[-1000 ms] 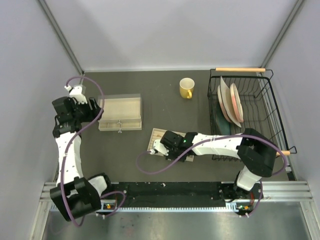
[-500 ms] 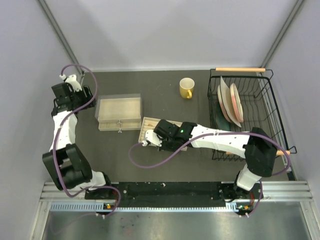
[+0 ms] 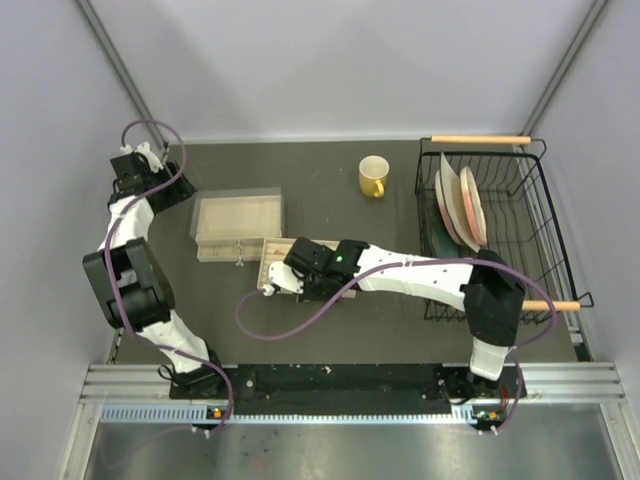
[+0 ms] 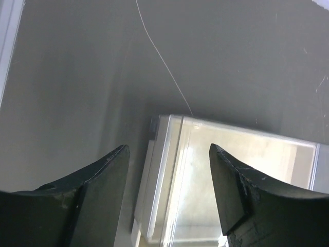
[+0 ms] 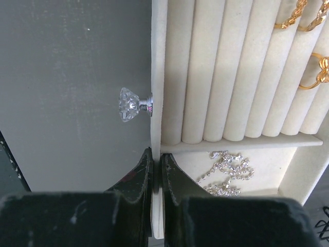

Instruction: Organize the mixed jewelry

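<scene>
The mixed jewelry lies in a cream slotted drawer [image 5: 158, 77] with a crystal knob [image 5: 128, 104]. Gold rings [image 5: 300, 18] sit in the padded slots, and a silvery glittery chain [image 5: 226, 172] lies in the plain compartment. My right gripper [image 5: 157, 164] is shut on the drawer's front wall, just beside the knob. From above, the drawer [image 3: 272, 258] is held in the air beside the front of the jewelry box [image 3: 240, 215], with the right gripper [image 3: 278, 280] on it. My left gripper [image 3: 185, 192] is open at the box's far left corner, nothing between its fingers [image 4: 108, 170]. The clear lid [image 4: 236, 175] shows below.
A yellow mug [image 3: 373, 176] stands at the back of the table. A black wire dish rack [image 3: 530, 210] with plates fills the right side. The right arm's purple cable [image 3: 290, 325] loops over the table in front of the drawer.
My right gripper has carried the drawer left and back, up to the jewelry box's front. The left arm has swung back toward the box's far left corner.
</scene>
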### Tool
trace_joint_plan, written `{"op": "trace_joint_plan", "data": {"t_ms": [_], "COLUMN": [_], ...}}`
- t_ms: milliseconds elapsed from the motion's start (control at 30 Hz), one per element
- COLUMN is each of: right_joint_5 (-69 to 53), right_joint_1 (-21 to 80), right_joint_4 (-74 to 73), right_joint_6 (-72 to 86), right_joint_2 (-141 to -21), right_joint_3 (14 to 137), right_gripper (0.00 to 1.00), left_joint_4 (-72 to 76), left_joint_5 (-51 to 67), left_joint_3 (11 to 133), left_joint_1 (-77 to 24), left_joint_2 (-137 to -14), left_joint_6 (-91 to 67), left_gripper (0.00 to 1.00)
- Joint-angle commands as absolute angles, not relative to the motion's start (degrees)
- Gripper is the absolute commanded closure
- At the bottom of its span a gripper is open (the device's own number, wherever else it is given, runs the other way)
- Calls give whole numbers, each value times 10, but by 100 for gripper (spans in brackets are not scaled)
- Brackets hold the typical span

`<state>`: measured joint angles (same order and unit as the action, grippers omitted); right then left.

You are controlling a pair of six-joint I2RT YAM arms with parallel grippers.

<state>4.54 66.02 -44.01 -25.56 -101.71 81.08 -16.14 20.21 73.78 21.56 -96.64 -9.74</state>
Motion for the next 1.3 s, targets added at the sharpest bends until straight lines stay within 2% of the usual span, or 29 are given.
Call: {"op": "trace_joint_plan", "data": {"t_ms": [0, 667, 1267], "right_joint_5": [49, 37, 23], "right_joint_1": [683, 715, 715], "right_joint_4": [-446, -495, -497], "right_joint_6": [-272, -279, -279], "right_joint_2": [-1039, -1142, -1155], "right_joint_3": [869, 1008, 1022], "right_gripper": [100, 100, 100], "left_joint_4": [-133, -163, -121], "left_joint_5": [228, 234, 250], "left_joint_3": [800, 988, 851], "left_joint_1": [217, 149, 121], "left_joint_2": [-1007, -1208, -1165], "left_joint_6": [-136, -147, -153], "left_gripper": [31, 32, 36]}}
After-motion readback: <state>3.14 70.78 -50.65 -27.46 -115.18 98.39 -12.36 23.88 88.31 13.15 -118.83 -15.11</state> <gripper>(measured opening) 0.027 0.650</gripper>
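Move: The left hand is high over the jewelry box's back-left corner, the box's middle about 11 cm to its right, 6 back and 11 below. The right hand still pinches the ring tray's front wall, tray middle some 6 cm ahead and 4 left. From it the box is roughly 19 cm ahead, 20 left and 6 lower, its clear knob 10 ahead and 20 left; the yellow mug stands 30 ahead, 11 right. Left hand goes 10 cm forward, then right and down behind the box; other carries tray 6 cm left. ##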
